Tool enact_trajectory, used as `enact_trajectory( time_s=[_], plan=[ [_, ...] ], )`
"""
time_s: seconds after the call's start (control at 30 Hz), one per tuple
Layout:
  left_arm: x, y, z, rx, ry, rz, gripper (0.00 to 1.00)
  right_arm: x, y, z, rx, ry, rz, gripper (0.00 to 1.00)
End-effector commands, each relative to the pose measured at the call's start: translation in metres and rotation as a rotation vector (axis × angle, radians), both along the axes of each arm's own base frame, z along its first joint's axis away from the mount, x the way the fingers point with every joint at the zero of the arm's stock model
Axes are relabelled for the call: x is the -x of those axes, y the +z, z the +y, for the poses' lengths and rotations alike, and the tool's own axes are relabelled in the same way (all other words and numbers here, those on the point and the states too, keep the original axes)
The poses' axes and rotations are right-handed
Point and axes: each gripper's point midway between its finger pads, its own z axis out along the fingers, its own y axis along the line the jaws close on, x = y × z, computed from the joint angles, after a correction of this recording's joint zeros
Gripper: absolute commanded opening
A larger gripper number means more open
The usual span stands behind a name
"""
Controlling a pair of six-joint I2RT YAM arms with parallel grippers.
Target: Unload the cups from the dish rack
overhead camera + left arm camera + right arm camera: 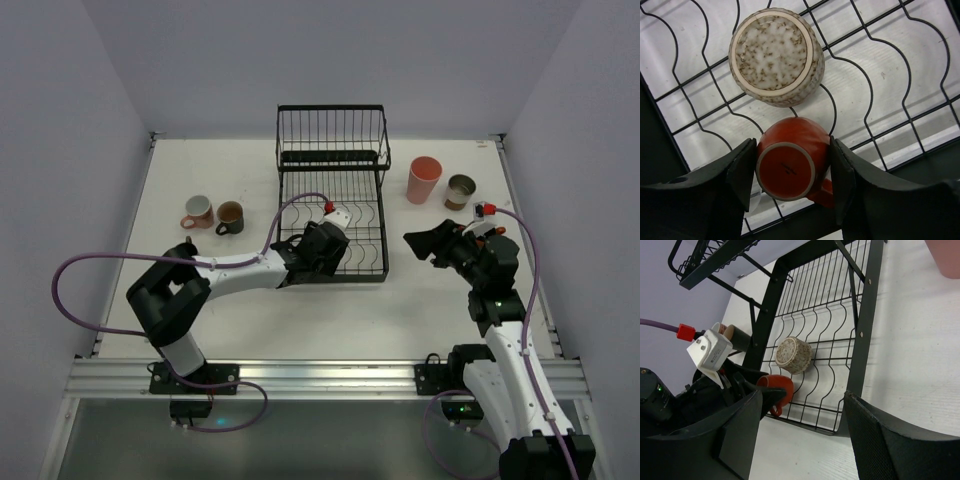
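The black wire dish rack (332,150) stands at the table's back middle. On its lower tray an orange-red cup (790,165) lies upside down, handle toward the front edge. My left gripper (792,172) is shut on it, one finger pressed against each side. A speckled beige cup (775,57) sits upside down just beyond it on the same tray. In the right wrist view both the orange-red cup (780,386) and the speckled cup (794,355) show inside the rack (867,315). My right gripper (425,245) hangs open right of the rack, holding nothing.
A pink tumbler (424,180) and a beige-grey cup (460,191) stand on the table right of the rack. A pink mug (198,211) and a dark brown mug (230,216) stand to its left. The left arm's purple cable arcs over the rack's front.
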Motion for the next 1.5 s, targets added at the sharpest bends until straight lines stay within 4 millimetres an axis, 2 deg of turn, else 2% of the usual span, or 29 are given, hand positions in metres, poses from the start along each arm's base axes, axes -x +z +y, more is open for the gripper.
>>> enact_trajectory(
  time_s=[0.0, 0.07, 0.13, 0.3, 0.33, 0.37, 0.4, 0.47, 0.5, 0.53, 0.6, 0.63, 0.67, 0.73, 0.87, 0.97, 1.17, 1.23, 1.3, 1.43, 1.47],
  plan=[
    [-0.008, 0.022, -0.004, 0.066, 0.024, -0.053, 0.4, 0.003, 0.021, 0.005, -0.01, 0.027, -0.032, 0.69],
    [-0.011, 0.04, -0.003, 0.09, 0.03, -0.088, 0.33, 0.004, 0.024, 0.008, -0.023, 0.043, -0.035, 0.69],
    [-0.012, 0.056, -0.003, 0.118, 0.033, -0.117, 0.3, 0.003, 0.024, 0.01, -0.033, 0.052, -0.031, 0.68],
    [-0.008, 0.123, -0.009, 0.291, -0.004, -0.221, 0.25, 0.005, 0.035, 0.024, -0.088, 0.092, -0.047, 0.68],
    [-0.003, 0.129, -0.012, 0.323, -0.028, -0.218, 0.25, 0.005, 0.041, 0.027, -0.111, 0.096, -0.062, 0.68],
    [0.0, 0.154, -0.014, 0.399, -0.044, -0.26, 0.25, 0.008, 0.04, 0.035, -0.126, 0.121, -0.061, 0.68],
    [0.003, 0.163, -0.015, 0.444, -0.058, -0.277, 0.24, 0.01, 0.042, 0.041, -0.148, 0.147, -0.065, 0.68],
    [0.016, 0.198, -0.018, 0.585, -0.107, -0.318, 0.24, 0.017, 0.052, 0.06, -0.221, 0.221, -0.082, 0.68],
    [0.023, 0.194, -0.016, 0.615, -0.124, -0.315, 0.24, 0.021, 0.057, 0.067, -0.245, 0.258, -0.089, 0.68],
    [0.033, 0.202, -0.02, 0.675, -0.159, -0.308, 0.24, 0.024, 0.068, 0.075, -0.281, 0.286, -0.112, 0.68],
    [0.046, 0.231, -0.016, 0.795, -0.193, -0.35, 0.24, 0.031, 0.075, 0.092, -0.31, 0.346, -0.115, 0.68],
    [0.054, 0.235, -0.013, 0.844, -0.203, -0.336, 0.24, 0.032, 0.088, 0.096, -0.338, 0.353, -0.148, 0.68],
    [0.058, 0.243, -0.013, 0.883, -0.214, -0.345, 0.24, 0.039, 0.093, 0.105, -0.353, 0.387, -0.156, 0.68],
    [0.065, 0.253, -0.012, 0.953, -0.218, -0.325, 0.23, 0.044, 0.108, 0.113, -0.388, 0.415, -0.194, 0.66],
    [0.082, 0.277, -0.016, 1.091, -0.29, -0.325, 0.22, 0.052, 0.118, 0.128, -0.458, 0.473, -0.189, 0.64],
    [0.088, 0.285, -0.019, 1.137, -0.32, -0.32, 0.22, 0.054, 0.125, 0.133, -0.508, 0.5, -0.184, 0.62],
    [0.099, 0.289, -0.026, 1.192, -0.388, -0.304, 0.22, 0.061, 0.132, 0.145, -0.571, 0.559, -0.163, 0.51],
    [0.1, 0.289, -0.029, 1.207, -0.407, -0.3, 0.23, 0.061, 0.134, 0.146, -0.614, 0.564, -0.154, 0.42],
    [0.103, 0.288, -0.031, 1.214, -0.424, -0.291, 0.23, 0.061, 0.136, 0.145, -0.649, 0.564, -0.155, 0.36],
    [0.104, 0.284, -0.036, 1.227, -0.438, -0.276, 0.23, 0.063, 0.146, 0.15, -0.703, 0.604, -0.155, 0.35],
    [0.105, 0.285, -0.036, 1.231, -0.444, -0.277, 0.24, 0.063, 0.148, 0.15, -0.713, 0.608, -0.16, 0.21]
  ],
)
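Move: My left fingers are already around the orange cup, upside down in the rack. The speckled cup stands some 7 cm ahead of my left hand and 2 cm to the right, and the glass about 7 cm to its left, both level with it. My right hand is where the cup goes: about 22 cm to the right, 2 cm back and 14 cm up. From my right hand, the orange cup lies 22 cm left, 2 cm ahead and 14 cm below. I keep my left grip on the orange cup and lift it some 25 cm out of the rack, then ease back as I roll the wrist about 60 degrees, swinging the fingers rightward until nearly level. My right hand comes left about 15 cm and up, turning counter-clockwise and rolling, and closes around the cup's rim, one finger inside. ##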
